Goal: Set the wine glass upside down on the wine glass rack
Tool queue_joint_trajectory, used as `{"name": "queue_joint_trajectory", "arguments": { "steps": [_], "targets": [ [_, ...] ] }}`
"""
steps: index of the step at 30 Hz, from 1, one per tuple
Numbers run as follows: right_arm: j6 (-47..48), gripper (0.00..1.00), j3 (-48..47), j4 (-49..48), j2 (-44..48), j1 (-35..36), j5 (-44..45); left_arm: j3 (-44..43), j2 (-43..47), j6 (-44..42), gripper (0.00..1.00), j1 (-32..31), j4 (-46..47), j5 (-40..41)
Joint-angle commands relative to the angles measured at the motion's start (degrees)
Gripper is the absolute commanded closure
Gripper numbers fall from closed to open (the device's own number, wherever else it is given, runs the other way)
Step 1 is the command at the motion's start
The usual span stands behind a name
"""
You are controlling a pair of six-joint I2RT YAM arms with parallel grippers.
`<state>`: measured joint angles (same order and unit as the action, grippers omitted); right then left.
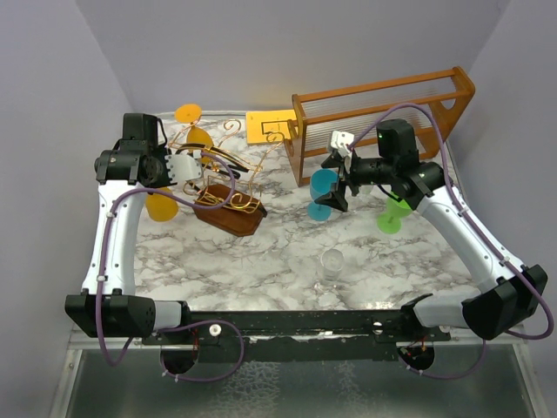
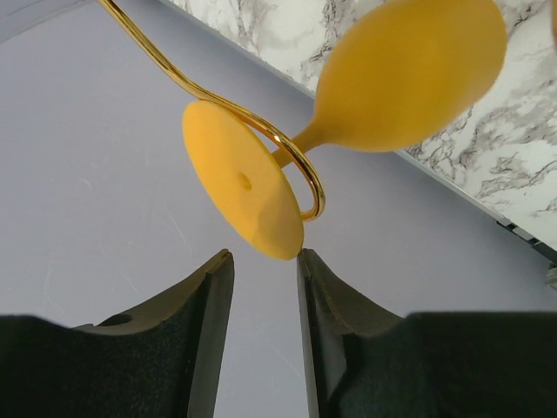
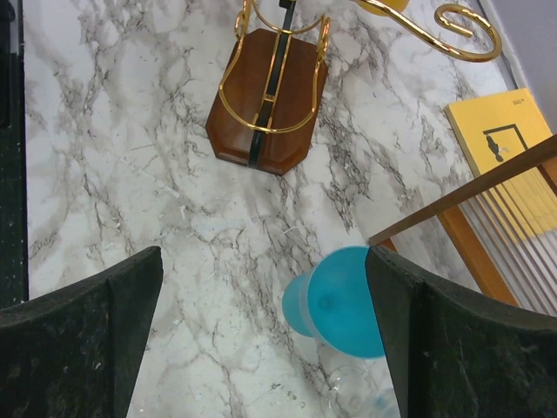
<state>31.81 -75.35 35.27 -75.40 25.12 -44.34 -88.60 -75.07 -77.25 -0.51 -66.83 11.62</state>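
Observation:
An orange wine glass [image 2: 409, 74] hangs upside down on a curly gold arm of the wine glass rack [image 1: 231, 213], its round foot [image 2: 244, 187] caught in the wire hook. My left gripper [image 2: 265, 254] is just below that foot. Its jaws stand a little apart with nothing between them, and the foot's rim sits at the right fingertip [image 2: 306, 261]. In the top view the left gripper [image 1: 187, 165] is at the rack's left side. My right gripper [image 3: 261, 261] hangs wide open over the marble, with a blue glass [image 3: 335, 300] close to its right finger.
A second orange glass [image 1: 161, 205] stands left of the rack. The blue glass [image 1: 324, 190], a green glass [image 1: 393, 213] and a clear glass [image 1: 332, 261] stand on the marble table [image 1: 278, 252]. A large wooden frame [image 1: 383, 113] and a yellow card [image 1: 265, 126] sit at the back.

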Motion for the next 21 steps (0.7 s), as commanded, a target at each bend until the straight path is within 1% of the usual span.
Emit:
{"name": "queue_joint_trajectory", "arguments": {
  "steps": [1,7,12,16,21],
  "targets": [
    [0.6,0.00,0.6,-2.0,1.8,0.0,-0.8,-1.8,1.6,0.3,0.61,-0.4,-2.2,0.6],
    [0.1,0.01,0.0,-1.9,2.0,0.0,0.3,-2.3,2.1,0.8,0.56,-0.4,-3.4,-0.3],
    [1.1,0.01,-0.5,-1.0,2.7,0.0,4.6,-3.2,2.9,1.7,0.48,-0.4,-5.3,-2.8],
    [3.4,0.00,-0.9,1.7,3.1,0.0,10.8,-5.9,3.3,4.1,0.42,-0.4,-5.7,-7.8],
    [3.5,0.01,0.2,3.6,4.1,0.0,18.3,-11.8,2.2,14.5,0.33,-0.4,-3.0,-17.8]
  ]
}}
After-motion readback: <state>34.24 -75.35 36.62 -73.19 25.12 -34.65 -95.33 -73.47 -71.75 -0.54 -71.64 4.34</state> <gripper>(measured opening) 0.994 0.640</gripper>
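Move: The orange glass just hung upside down has its foot right by the left fingertips, its middle about 3 cm right, 1 cm back and 6 cm below. The other hung glass is some 14 cm ahead and 10 cm right, the scroll rack's wooden base 14 cm right, level. From the right hand, the blue glass lies roughly 9 cm ahead and 18 cm below, with a clear glass 10 cm right of it. Left hand, opening further, backs off, then rises about 3 cm leftward from the glass; right hand drifts right-forward. ##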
